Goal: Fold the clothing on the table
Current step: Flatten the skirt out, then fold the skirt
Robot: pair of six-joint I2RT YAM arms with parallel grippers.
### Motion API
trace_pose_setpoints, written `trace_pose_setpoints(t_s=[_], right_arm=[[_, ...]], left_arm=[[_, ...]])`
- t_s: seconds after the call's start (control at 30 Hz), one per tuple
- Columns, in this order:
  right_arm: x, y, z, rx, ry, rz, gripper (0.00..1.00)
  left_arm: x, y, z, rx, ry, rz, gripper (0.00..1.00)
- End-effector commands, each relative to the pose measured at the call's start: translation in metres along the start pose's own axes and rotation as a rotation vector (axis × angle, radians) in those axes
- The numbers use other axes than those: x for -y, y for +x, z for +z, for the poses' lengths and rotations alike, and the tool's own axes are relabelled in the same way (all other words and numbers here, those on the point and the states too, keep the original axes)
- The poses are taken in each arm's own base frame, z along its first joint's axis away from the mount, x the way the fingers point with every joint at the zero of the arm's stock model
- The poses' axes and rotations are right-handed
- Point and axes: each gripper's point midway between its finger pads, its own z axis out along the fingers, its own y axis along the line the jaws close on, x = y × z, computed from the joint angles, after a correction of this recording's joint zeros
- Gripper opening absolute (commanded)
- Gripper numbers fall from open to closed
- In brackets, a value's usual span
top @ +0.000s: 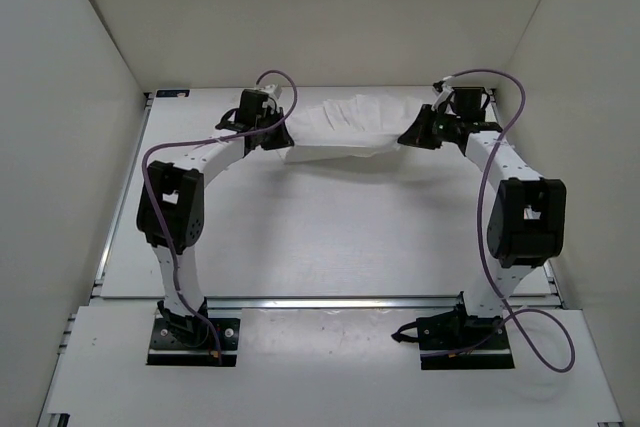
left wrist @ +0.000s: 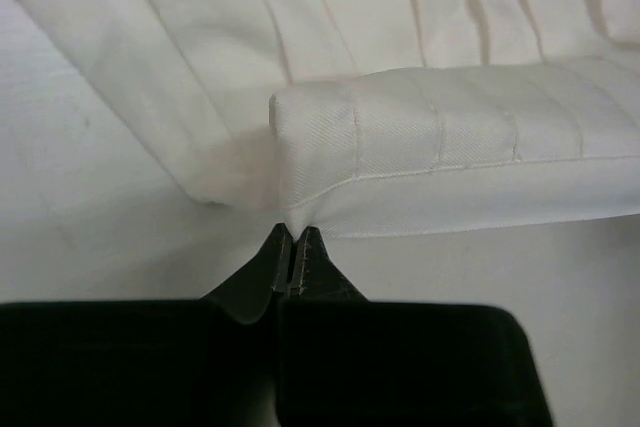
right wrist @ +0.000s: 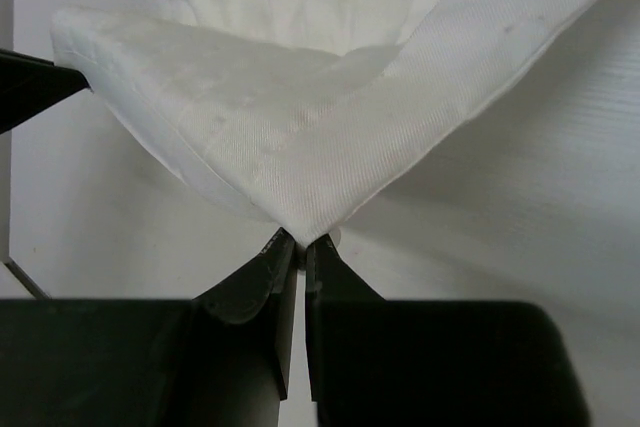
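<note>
The clothing (top: 345, 129), a thin white cloth with faint grid creases, hangs in a sagging band between both grippers at the far side of the table (top: 330, 237). My left gripper (top: 277, 133) is shut on its left corner; in the left wrist view the jaws (left wrist: 293, 237) pinch the hem of the clothing (left wrist: 450, 147), which is doubled over. My right gripper (top: 413, 133) is shut on the right corner; the right wrist view shows the pointed corner of the clothing (right wrist: 310, 162) caught between the tips of the gripper (right wrist: 300, 243).
White walls close in the table on the left, right and back. A metal rail (top: 330, 300) runs along the near edge in front of the arm bases. Purple cables loop beside each arm.
</note>
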Motion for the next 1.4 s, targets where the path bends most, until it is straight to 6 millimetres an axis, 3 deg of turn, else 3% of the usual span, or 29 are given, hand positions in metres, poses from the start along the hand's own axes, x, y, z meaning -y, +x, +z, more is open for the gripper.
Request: trace_pose_setpoints(t_s=[0.0, 0.03, 0.1, 0.17, 0.2, 0.23, 0.27, 0.3, 0.33, 0.4, 0.47, 0.57, 0.63, 0.7, 0.77, 0.83, 0.9, 0.93, 1.0, 1.07, 1.1, 1.13, 1.17, 1.2, 1.27, 1.3, 1.37], right_arm=[[-0.014, 0.008, -0.005, 0.021, 0.012, -0.060, 0.00], [-0.013, 0.029, -0.005, -0.008, 0.006, -0.027, 0.00], [-0.007, 0.062, -0.008, -0.049, 0.000, 0.019, 0.00], [-0.005, 0.103, -0.019, -0.103, 0.011, 0.057, 0.00], [-0.013, 0.110, -0.029, -0.108, 0.009, 0.048, 0.00], [-0.012, 0.133, -0.031, -0.155, 0.030, 0.053, 0.00], [-0.017, 0.146, -0.043, -0.160, 0.044, 0.042, 0.00], [-0.030, 0.154, -0.054, -0.161, 0.039, 0.016, 0.00], [-0.034, 0.173, -0.058, -0.198, 0.060, 0.017, 0.00], [-0.053, 0.184, -0.072, -0.189, 0.049, -0.004, 0.00], [-0.052, 0.187, -0.076, -0.181, 0.044, 0.066, 0.00], [-0.046, 0.178, -0.071, -0.150, 0.021, 0.114, 0.00], [-0.033, 0.163, -0.064, -0.121, 0.044, 0.120, 0.00], [-0.019, 0.143, -0.053, -0.109, 0.060, 0.129, 0.01], [-0.012, 0.130, -0.043, -0.111, 0.043, 0.147, 0.00], [0.000, 0.117, -0.027, -0.112, 0.043, 0.145, 0.00], [0.002, 0.084, -0.016, -0.069, 0.032, 0.109, 0.00], [0.006, 0.084, -0.008, -0.090, 0.029, 0.119, 0.00], [0.000, 0.047, 0.001, -0.043, -0.007, 0.089, 0.00], [0.006, 0.023, 0.015, -0.012, -0.028, 0.092, 0.01], [0.007, 0.012, 0.017, 0.005, -0.034, 0.085, 0.12], [0.010, 0.003, 0.025, 0.008, -0.044, 0.092, 0.21], [0.011, -0.005, 0.030, 0.017, -0.050, 0.082, 0.36], [0.014, -0.006, 0.035, 0.015, -0.050, 0.084, 0.46], [0.011, -0.023, 0.034, 0.045, -0.047, 0.051, 0.56], [0.011, -0.025, 0.035, 0.048, -0.045, 0.044, 0.60], [0.014, -0.029, 0.029, 0.068, -0.015, 0.003, 0.66]], left_arm=[[-0.015, -0.001, -0.035, 0.037, -0.082, 0.039, 0.00], [-0.015, -0.001, -0.046, 0.043, -0.088, 0.048, 0.00], [-0.022, 0.035, -0.059, -0.030, -0.122, 0.054, 0.00], [-0.019, 0.055, -0.083, -0.046, -0.124, 0.059, 0.00], [-0.028, 0.076, -0.092, -0.087, -0.148, 0.057, 0.00], [-0.022, 0.089, -0.105, -0.098, -0.141, 0.088, 0.00], [-0.014, 0.094, -0.124, -0.088, -0.158, 0.127, 0.00], [-0.020, 0.113, -0.135, -0.127, -0.210, 0.155, 0.00], [-0.005, 0.120, -0.148, -0.119, -0.190, 0.195, 0.00], [0.006, 0.131, -0.177, -0.113, -0.151, 0.171, 0.00], [0.006, 0.133, -0.186, -0.104, -0.102, 0.064, 0.00], [0.000, 0.121, -0.179, -0.057, -0.119, 0.037, 0.00], [0.006, 0.094, -0.164, 0.005, -0.083, 0.029, 0.00], [0.000, 0.084, -0.136, -0.014, -0.059, -0.019, 0.00], [-0.002, 0.061, -0.111, -0.002, -0.056, -0.043, 0.00], [-0.013, 0.057, -0.076, -0.057, -0.062, -0.077, 0.00], [-0.012, 0.026, -0.057, -0.034, -0.042, -0.097, 0.00], [-0.020, 0.027, -0.044, -0.061, -0.052, -0.114, 0.00], [-0.018, -0.003, -0.031, -0.026, -0.032, -0.143, 0.00], [-0.025, -0.013, -0.010, -0.022, -0.022, -0.185, 0.00], [-0.019, -0.027, -0.008, 0.002, -0.007, -0.201, 0.08], [-0.020, -0.030, 0.002, -0.009, 0.010, -0.223, 0.38], [-0.022, -0.030, 0.010, -0.022, 0.026, -0.240, 0.54], [-0.020, -0.039, 0.012, -0.009, 0.038, -0.249, 0.59], [-0.021, -0.043, 0.017, -0.001, 0.041, -0.254, 0.94], [-0.018, -0.053, 0.012, 0.034, 0.043, -0.243, 0.99], [-0.016, -0.056, 0.006, 0.075, 0.033, -0.200, 0.99]])
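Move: The skirt's loose part lies on the table about 12 cm ahead of the left hand, 17 cm to its right and 9 below. From the right hand it is roughly 14 cm ahead, 8 left and 13 below. The held edge is stretched between the grippers, its middle some 12 cm right of the left hand and level with it fore and aft; the far table edge runs about 20 cm straight ahead of the left hand. Back towards the bases both arms sweep together, fast, some 20 cm, still pinching the skirt's two corners; both dip on the way, the left then rising above its starting height. Both then swing forward about 23–25 cm towards the far edge, dipping again, and near the end of the stroke the fingers open wide and let go of the corners. ##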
